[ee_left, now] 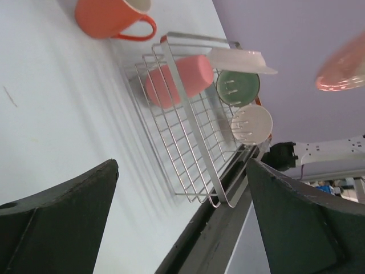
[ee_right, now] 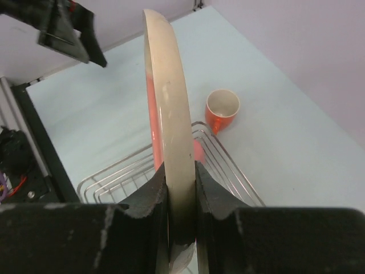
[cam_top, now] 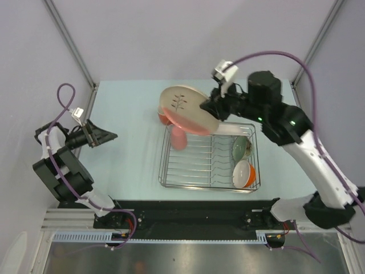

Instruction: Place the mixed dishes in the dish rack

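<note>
My right gripper (cam_top: 209, 108) is shut on the rim of the cream-pink leaf-motif plate (cam_top: 183, 108) and holds it tilted above the far left corner of the dish rack (cam_top: 194, 171). In the right wrist view the plate (ee_right: 169, 108) stands edge-on between the fingers (ee_right: 214, 197). In the rack are the pink cup (cam_top: 178, 137), pale green bowl (cam_top: 240, 148), orange white-lined bowl (cam_top: 244, 174) and white plate (cam_top: 235, 131). The orange mug (ee_left: 108, 17) stands on the table behind the rack. My left gripper (cam_top: 107, 137) is open and empty, left of the rack.
The rack's wire floor (ee_left: 188, 142) lies bare between the cup and the bowls. The table's black front edge (ee_left: 217, 228) runs just under the rack. Frame posts stand at the far corners (cam_top: 74, 45).
</note>
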Available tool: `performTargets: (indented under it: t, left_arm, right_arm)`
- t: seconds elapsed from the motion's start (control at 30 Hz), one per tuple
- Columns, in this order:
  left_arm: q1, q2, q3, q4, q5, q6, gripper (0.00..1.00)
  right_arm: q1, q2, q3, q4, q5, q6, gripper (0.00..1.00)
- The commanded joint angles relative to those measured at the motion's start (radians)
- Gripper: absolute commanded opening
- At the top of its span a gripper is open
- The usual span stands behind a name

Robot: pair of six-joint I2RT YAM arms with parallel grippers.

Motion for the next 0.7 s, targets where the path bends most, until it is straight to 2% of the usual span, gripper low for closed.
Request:
performTargets:
  t: [0.0, 0.03, 0.1, 0.13, 0.17, 0.23, 0.43, 0.57, 0.67]
  left_arm:
    - [-0.078, -0.07, -0.115, 0.083, -0.056, -0.151, 1.0]
    - [-0.103, -0.105, -0.151, 0.293, -0.144, -0.25, 1.0]
    - [-0.215, -0.25, -0.256, 0.5, -0.284, -0.509, 1.0]
    - [-0.311, -0.297, -0.278, 0.648, -0.455, -0.568, 1.0]
    - [-0.353, -0.357, -0.289, 0.685, -0.511, -0.62, 0.99]
    - [-0.43, -0.375, -0.268, 0.725, -0.605, -0.66, 1.0]
    - [-0.45, -0.339, -0.151, 0.693, -0.614, -0.697, 1.0]
    - [-0.45, -0.348, -0.139, 0.642, -0.637, -0.651, 1.0]
    - [-0.45, -0.359, -0.149, 0.642, -0.651, -0.645, 1.0]
  right_arm:
    - [0.007, -0.191, -0.072, 0.024, -0.022, -0.091, 0.0]
    - [0.01, -0.217, -0.118, 0.004, -0.025, -0.135, 0.0]
    - [0.017, -0.304, -0.175, -0.004, -0.008, -0.175, 0.0]
    - [0.017, -0.336, -0.225, -0.005, 0.016, -0.206, 0.0]
    - [0.017, -0.379, -0.244, -0.008, 0.029, -0.217, 0.0]
    - [0.019, -0.407, -0.275, -0.051, 0.032, -0.249, 0.0]
    - [0.054, -0.38, -0.292, -0.238, 0.113, -0.324, 0.0]
    - [0.151, -0.377, -0.327, -0.275, 0.323, -0.378, 0.0]
    - [0.209, -0.364, -0.338, -0.294, 0.395, -0.404, 0.0]
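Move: Below the right hand, which already holds the plate, lies the middle of the dish rack, about 37 cm down and some 5 cm to the right. At much the same drop, the white plate stands about 9 cm ahead and 12 cm right, the green bowl 17 cm right and nearly level, and the pink cup 5 cm ahead and 11 cm left. From the empty left hand the rack's middle is about 48 cm right, nearly level and 16 cm lower. Swinging back and to its right by roughly 9 cm each way, the right hand keeps the plate pinched by its rim, rises a touch, then sinks about 13 cm towards the rack while the wrist tips the fingertips some 30 degrees down. The empty left hand, open, moves back and right, then forward, ending nearer the rack and rolled with its left side higher. ##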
